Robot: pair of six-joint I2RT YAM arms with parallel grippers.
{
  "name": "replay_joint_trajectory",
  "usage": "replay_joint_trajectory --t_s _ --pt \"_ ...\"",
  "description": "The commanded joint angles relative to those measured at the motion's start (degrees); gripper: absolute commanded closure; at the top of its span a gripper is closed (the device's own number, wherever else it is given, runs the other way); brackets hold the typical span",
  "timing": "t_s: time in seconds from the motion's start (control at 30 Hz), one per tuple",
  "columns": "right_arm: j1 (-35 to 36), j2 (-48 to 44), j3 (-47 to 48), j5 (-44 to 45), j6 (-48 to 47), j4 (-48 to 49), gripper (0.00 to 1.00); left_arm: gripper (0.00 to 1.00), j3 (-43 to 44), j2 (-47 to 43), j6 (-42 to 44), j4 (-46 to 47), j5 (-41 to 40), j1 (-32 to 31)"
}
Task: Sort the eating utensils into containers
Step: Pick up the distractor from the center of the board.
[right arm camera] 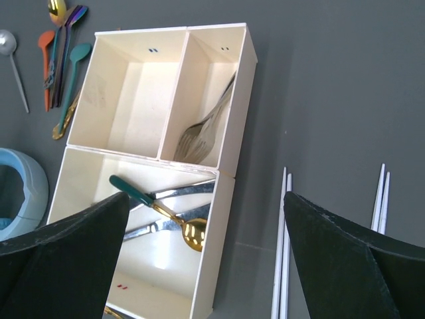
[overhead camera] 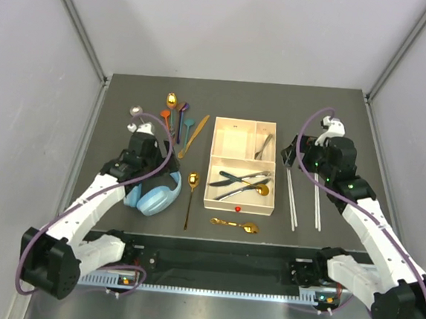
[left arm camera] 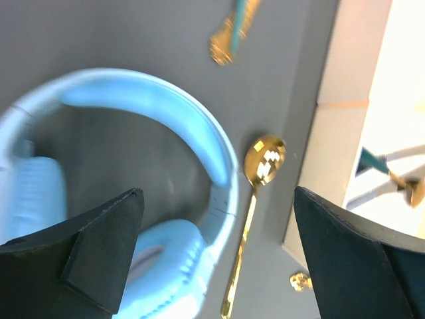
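Note:
The cream tray sits mid-table; its large section holds dark-and-silver knives and a teal-handled gold spoon, and one small section holds a fork. Coloured spoons and a gold knife lie left of the tray. One gold spoon lies beside the headphones, another in front of the tray. Two pairs of chopsticks lie on the right. My left gripper hangs open over the headphones and the spoon. My right gripper hangs open above the tray's right wall and the nearer chopsticks.
Light-blue headphones lie under my left gripper, left of the gold spoon. One silver spoon lies at the far left. Grey walls close in the dark table on both sides and at the back.

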Motion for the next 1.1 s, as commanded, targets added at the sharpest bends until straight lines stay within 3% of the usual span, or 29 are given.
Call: replay_joint_trajectory --t_s 0.0,0.17,0.57,0.67,0.73,0.8,0.9,0.93,1.07 --pt "1.0 -0.3 0.3 -1.3 0.5 3.9 0.0 0.01 0.2 2.2 -1.3 -0.7 -2.2 -4.9" --pt "1.0 -0.9 -0.5 -1.2 0.5 4.1 0.0 0.01 -2.0 7.6 -4.7 0.2 -8.2 -8.6" --pt "0.9 -3.2 -2.4 1.1 0.3 4.2 0.0 0.06 -5.8 16.3 -6.2 5.0 -11.5 -10.8" --pt "1.0 -3.1 -2.6 1.0 0.5 4.3 0.0 0.18 -6.0 16.6 -6.7 5.4 -11.9 -12.1" --pt "0.8 -3.1 -2.9 0.9 0.6 4.4 0.0 0.38 -6.0 16.4 -6.8 5.9 -12.1 -12.5" --pt "0.9 -3.2 -3.0 0.9 0.7 4.5 0.0 0.5 -5.9 16.0 -6.5 6.0 -12.0 -12.6" --pt "0.8 -3.1 -2.8 0.8 0.6 4.3 0.0 0.8 -4.9 15.7 -6.1 5.3 -12.0 -12.8" --pt "0.9 -3.1 -2.7 0.9 0.6 4.3 0.0 0.99 -4.5 15.5 -6.1 4.0 -12.7 -12.8" --pt "0.9 -2.4 -2.1 0.8 0.5 4.1 0.0 1.0 -2.8 11.9 -5.9 1.2 -13.6 -13.0"
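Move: The right side of the blue headphones' headband lies about 3 cm to the left hand's right, 2 cm back and some 9 cm below; the headphones' middle is about 6 cm left, 4 cm back. From that hand, the gold spoon's middle is roughly 7 cm right and 8 cm back, and the cutlery box's middle about 22 cm right, 5 cm forward. From the right hand, the headband's right side lies about 34 cm left, 3 cm back, 17 cm below. The headphones' band is taken at its right side by the left hand: open, it swings a little to the right, then drops about 10 cm onto the band, drawing back slightly and tipping its fingers some 15 degrees further down. There it holds its height while the fingers close from wide open and pinch the band between their tips, then it starts up by about 1 cm. ##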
